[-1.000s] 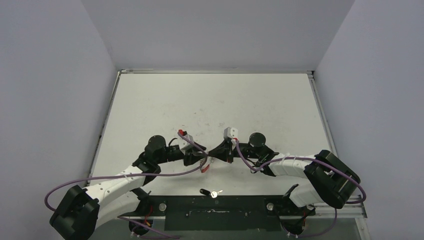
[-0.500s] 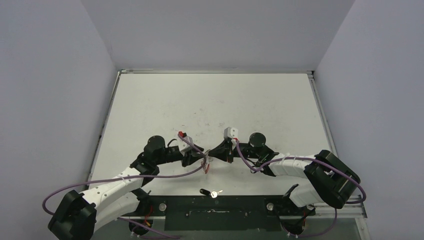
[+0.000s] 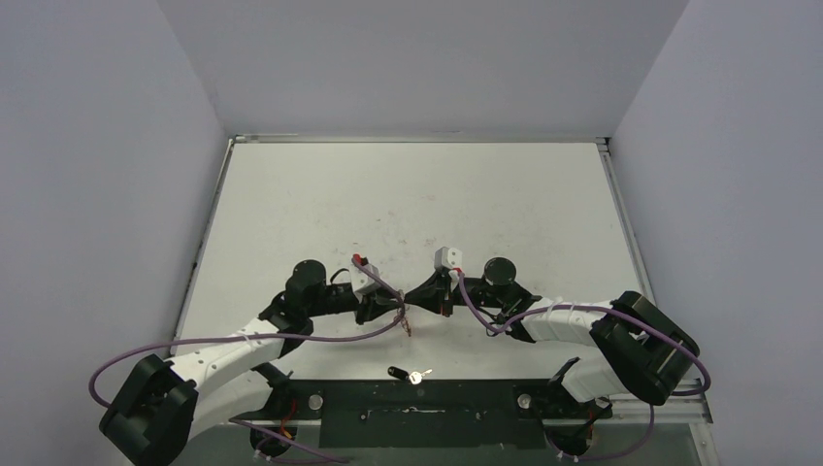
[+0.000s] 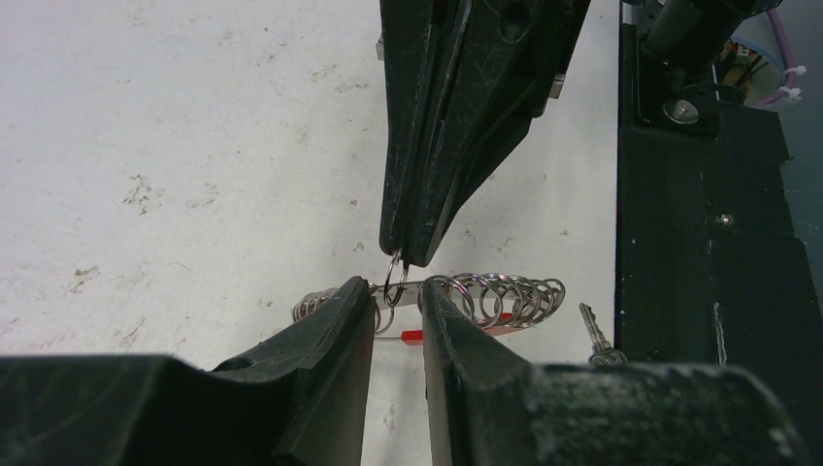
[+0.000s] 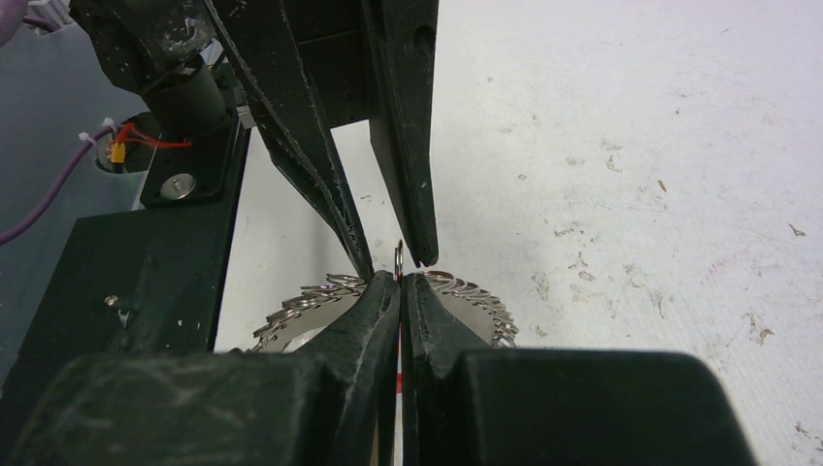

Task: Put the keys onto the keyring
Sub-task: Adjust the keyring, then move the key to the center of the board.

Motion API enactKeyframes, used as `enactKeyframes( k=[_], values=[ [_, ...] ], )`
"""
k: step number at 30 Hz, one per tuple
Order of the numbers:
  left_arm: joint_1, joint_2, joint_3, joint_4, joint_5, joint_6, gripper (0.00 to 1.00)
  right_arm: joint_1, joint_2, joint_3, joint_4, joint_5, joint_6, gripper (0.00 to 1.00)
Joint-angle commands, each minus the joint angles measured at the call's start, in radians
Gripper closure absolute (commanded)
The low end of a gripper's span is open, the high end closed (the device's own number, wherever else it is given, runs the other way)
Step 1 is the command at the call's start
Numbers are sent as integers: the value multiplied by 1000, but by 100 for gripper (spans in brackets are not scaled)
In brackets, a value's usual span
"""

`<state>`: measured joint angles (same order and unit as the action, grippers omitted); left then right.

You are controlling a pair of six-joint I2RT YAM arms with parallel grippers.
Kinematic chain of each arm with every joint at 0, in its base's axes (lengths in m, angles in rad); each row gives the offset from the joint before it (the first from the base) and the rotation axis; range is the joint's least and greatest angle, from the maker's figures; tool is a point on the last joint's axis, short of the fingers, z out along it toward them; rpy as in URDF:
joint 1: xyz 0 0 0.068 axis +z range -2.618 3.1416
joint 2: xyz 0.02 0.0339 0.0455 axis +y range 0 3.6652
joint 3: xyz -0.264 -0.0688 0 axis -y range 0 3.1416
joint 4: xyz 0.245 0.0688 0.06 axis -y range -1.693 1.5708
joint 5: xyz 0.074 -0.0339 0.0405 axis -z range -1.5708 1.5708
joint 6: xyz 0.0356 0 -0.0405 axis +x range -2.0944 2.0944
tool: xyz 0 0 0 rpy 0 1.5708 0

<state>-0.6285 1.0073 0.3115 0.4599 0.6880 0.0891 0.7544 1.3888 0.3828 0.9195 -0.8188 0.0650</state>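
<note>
The keyring (image 3: 407,323) hangs just above the table between both grippers. It is a thin metal band strung with many small silver rings (image 4: 505,296), with a red sleeve (image 4: 411,337) on its lower arc. My right gripper (image 4: 406,257) is shut on one small ring looped round the band. My left gripper (image 4: 396,291) faces it, and its jaws stand a narrow gap apart, straddling a short stretch of the band. In the right wrist view the keyring (image 5: 466,289) fans out behind my shut right gripper (image 5: 399,277). One loose key (image 3: 408,374) with a black fob lies near the front edge, its silver shaft (image 4: 594,335) showing.
A black base plate (image 3: 427,413) runs along the near edge, just in front of the loose key. The white table (image 3: 408,194) is scuffed and walled on three sides. Purple cables loop from both arms.
My left gripper has hardly moved sideways, and its jaws have narrowed slightly. The keyring has stayed between the grippers. The right arm has held still.
</note>
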Motion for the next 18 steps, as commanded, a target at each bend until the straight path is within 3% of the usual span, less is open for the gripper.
enactKeyframes(
  k=[1, 7, 10, 13, 14, 18],
  values=[
    [4, 6, 50, 74, 37, -11, 77, 3, -10, 14, 90, -30, 0, 100],
    [4, 22, 52, 84, 44, -13, 86, 3, -10, 15, 89, -30, -1, 100],
    [5, 24, 53, 92, 29, -32, 99, 3, -12, 16, 69, -30, -11, 100],
    [6, 22, 56, 91, 15, -55, 100, 3, -21, 17, 40, -24, -24, 100],
    [7, 19, 55, 86, 8, -59, 100, 2, -26, 18, 26, -20, -28, 95],
    [6, -26, 57, 32, -50, -63, 100, 0, -93, 15, -51, 32, -41, 48]
  ],
)
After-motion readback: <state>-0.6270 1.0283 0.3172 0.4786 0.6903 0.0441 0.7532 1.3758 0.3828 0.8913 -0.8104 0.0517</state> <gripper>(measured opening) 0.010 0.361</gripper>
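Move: The keyring's small upright wire loop, still pinched by the right fingertips, stands between the left hand's slightly open fingers, about 1 cm to that hand's right and level with it. From the left hand, the red handle hangs some 5 cm back, 1 cm right and 7 cm down; the loose keys lie about 17 cm back, 4 cm right and 14 cm down. For the right hand, the loop is right at its fingertips. Left fingers shift about 0.5 cm right and pinch the keyring's loop; then the right fingers open, releasing it. ##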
